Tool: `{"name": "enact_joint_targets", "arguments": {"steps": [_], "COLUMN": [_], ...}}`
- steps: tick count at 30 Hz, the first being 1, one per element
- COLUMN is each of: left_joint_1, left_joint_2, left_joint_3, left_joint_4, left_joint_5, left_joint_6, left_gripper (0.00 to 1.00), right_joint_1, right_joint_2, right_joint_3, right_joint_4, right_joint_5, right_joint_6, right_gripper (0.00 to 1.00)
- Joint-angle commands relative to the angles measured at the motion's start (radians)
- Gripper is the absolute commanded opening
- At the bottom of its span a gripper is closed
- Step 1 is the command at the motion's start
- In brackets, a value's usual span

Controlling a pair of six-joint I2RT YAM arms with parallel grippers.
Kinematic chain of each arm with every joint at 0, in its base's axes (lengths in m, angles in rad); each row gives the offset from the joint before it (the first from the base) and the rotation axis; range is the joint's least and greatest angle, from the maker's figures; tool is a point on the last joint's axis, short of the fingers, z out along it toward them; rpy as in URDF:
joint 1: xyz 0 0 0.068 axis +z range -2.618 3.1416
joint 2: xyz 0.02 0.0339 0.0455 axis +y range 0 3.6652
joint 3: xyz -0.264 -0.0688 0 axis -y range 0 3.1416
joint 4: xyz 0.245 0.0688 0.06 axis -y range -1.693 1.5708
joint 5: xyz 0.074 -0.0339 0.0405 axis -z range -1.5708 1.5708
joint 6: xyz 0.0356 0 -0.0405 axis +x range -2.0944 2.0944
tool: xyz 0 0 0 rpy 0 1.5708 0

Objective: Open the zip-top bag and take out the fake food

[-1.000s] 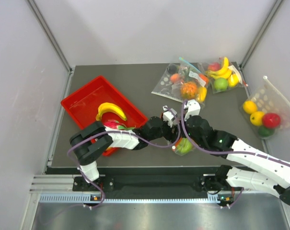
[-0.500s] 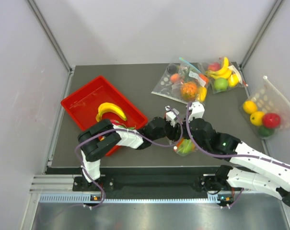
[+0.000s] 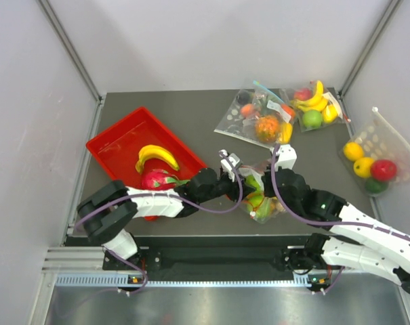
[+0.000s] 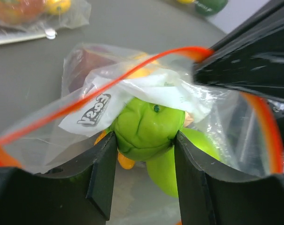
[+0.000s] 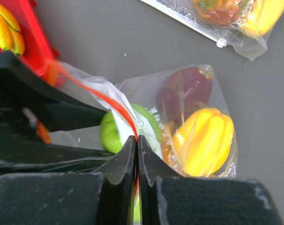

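The zip-top bag (image 3: 264,202) lies near the table's front edge with its orange-red zip strip (image 4: 109,86) pulled open. My left gripper (image 4: 145,138) reaches into the mouth and is shut on a green apple (image 4: 146,123), just under the white label (image 4: 132,101). A second green apple (image 4: 179,164) and an orange piece (image 4: 124,161) lie behind it. My right gripper (image 5: 137,140) is shut on the zip strip (image 5: 109,103) at the bag's rim. A yellow piece (image 5: 205,140) and a dark purple piece (image 5: 186,91) sit inside the bag.
A red tray (image 3: 116,145) at the left holds a banana (image 3: 157,156) and a pink dragon fruit (image 3: 156,179). Two other bags of fruit (image 3: 259,118) (image 3: 316,105) lie at the back. A further bag (image 3: 374,159) lies at the right edge.
My left jaws have closed onto the green apple. The left arm has drawn back to the left, and the bag mouth now stands wider and higher between the two grippers.
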State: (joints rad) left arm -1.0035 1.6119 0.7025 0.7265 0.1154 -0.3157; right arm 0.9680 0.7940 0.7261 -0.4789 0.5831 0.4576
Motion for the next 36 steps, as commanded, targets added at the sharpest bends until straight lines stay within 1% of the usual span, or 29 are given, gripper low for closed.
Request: {"name": "enact_joint_targets", "arguments": {"steps": [1,5,8,11,12,16,18,23,24,27,29,30,31,33,34,36], "left_joint_1": [-0.003,-0.001,-0.001,-0.001,-0.001,-0.001,0.0,0.002,0.002,0.02,0.071,0.098,0.167,0.247,0.317,0.371], "left_joint_2": [-0.108,-0.174,-0.231,-0.294,-0.309,-0.426,-0.495,-0.616,-0.654,-0.702,-0.716,-0.725,-0.728,-0.734,-0.733,-0.716], "left_joint_3": [-0.018,-0.031,-0.041,-0.054,-0.055,-0.07,-0.078,-0.07,-0.072,-0.069,-0.064,-0.064,-0.064,-0.066,-0.066,-0.072], "left_joint_4": [-0.015,-0.139,-0.199,-0.294,-0.35,-0.444,-0.484,-0.649,-0.673,-0.761,-0.806,-0.811,-0.812,-0.802,-0.796,-0.773], "left_joint_5": [0.018,0.01,0.006,-0.01,-0.014,-0.049,-0.08,-0.197,-0.245,-0.356,-0.382,-0.358,-0.338,-0.292,-0.257,-0.244], "left_joint_6": [-0.005,0.01,0.024,0.04,0.044,0.047,0.053,0.067,0.069,0.069,0.066,0.061,0.058,0.043,0.041,0.037], "left_gripper": [0.05,0.05,0.05,0.05,0.05,0.04,0.05,0.05,0.05,0.05,0.05,0.05,0.05,0.05,0.05,0.05], "right_joint_1": [-0.011,-0.02,-0.023,-0.029,-0.034,-0.049,-0.057,-0.074,-0.074,-0.077,-0.078,-0.078,-0.077,-0.078,-0.078,-0.08], "right_joint_2": [0.007,0.019,0.016,0.01,0.01,-0.002,-0.007,-0.013,-0.013,-0.022,-0.027,-0.029,-0.03,-0.033,-0.035,-0.038], "right_joint_3": [-0.01,-0.01,-0.01,-0.01,-0.01,-0.01,-0.01,-0.011,-0.013,-0.013,-0.014,-0.014,-0.016,-0.02,-0.022,-0.025], "right_joint_4": [-0.007,-0.004,-0.003,-0.003,-0.003,-0.004,-0.004,-0.006,-0.004,-0.004,-0.003,-0.003,-0.003,-0.003,-0.003,-0.003], "right_joint_5": [0.035,0.037,0.038,0.041,0.04,0.041,0.041,0.035,0.034,0.029,0.021,0.018,0.014,0.009,0.008,0.006], "right_joint_6": [0.016,0.015,0.013,0.01,0.01,0.003,-0.003,-0.01,-0.011,-0.013,-0.014,-0.014,-0.016,-0.014,-0.014,-0.014], "right_gripper": [0.0,0.0,0.0,0.0,0.0,0.0,0.0,0.0,0.0,0.0,0.0,0.0,0.0,0.0,0.0,0.0]}}
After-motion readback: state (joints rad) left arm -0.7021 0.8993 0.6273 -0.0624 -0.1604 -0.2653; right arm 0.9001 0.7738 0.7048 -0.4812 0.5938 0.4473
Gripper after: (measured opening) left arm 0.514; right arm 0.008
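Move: The left hand already holds the green pepper in the open bag's mouth; the middle of the red bin it is bound for is about 35 cm to its left, 14 cm ahead and 11 cm lower. In the bin, the banana lies some 33 cm left and 17 cm ahead of that hand, the dragon fruit about 32 cm left and 9 cm ahead. The right hand has the bag's rim pinched, with the filled part of the bag some 4 cm ahead, straight in line sideways and 13 cm below. Keeping its grip on the green pepper, the left hand draws up and to the left out of the bag's mouth, backing off about 3 cm, then sweeps left faster and a little higher towards the red bin, swinging forward and turning some 30 degrees counter-clockwise at the end, about 21 cm to the left and 5 cm up in all. The right hand stays shut on the orange-red rim to hold the bag while it drifts about 2 cm to the right. ##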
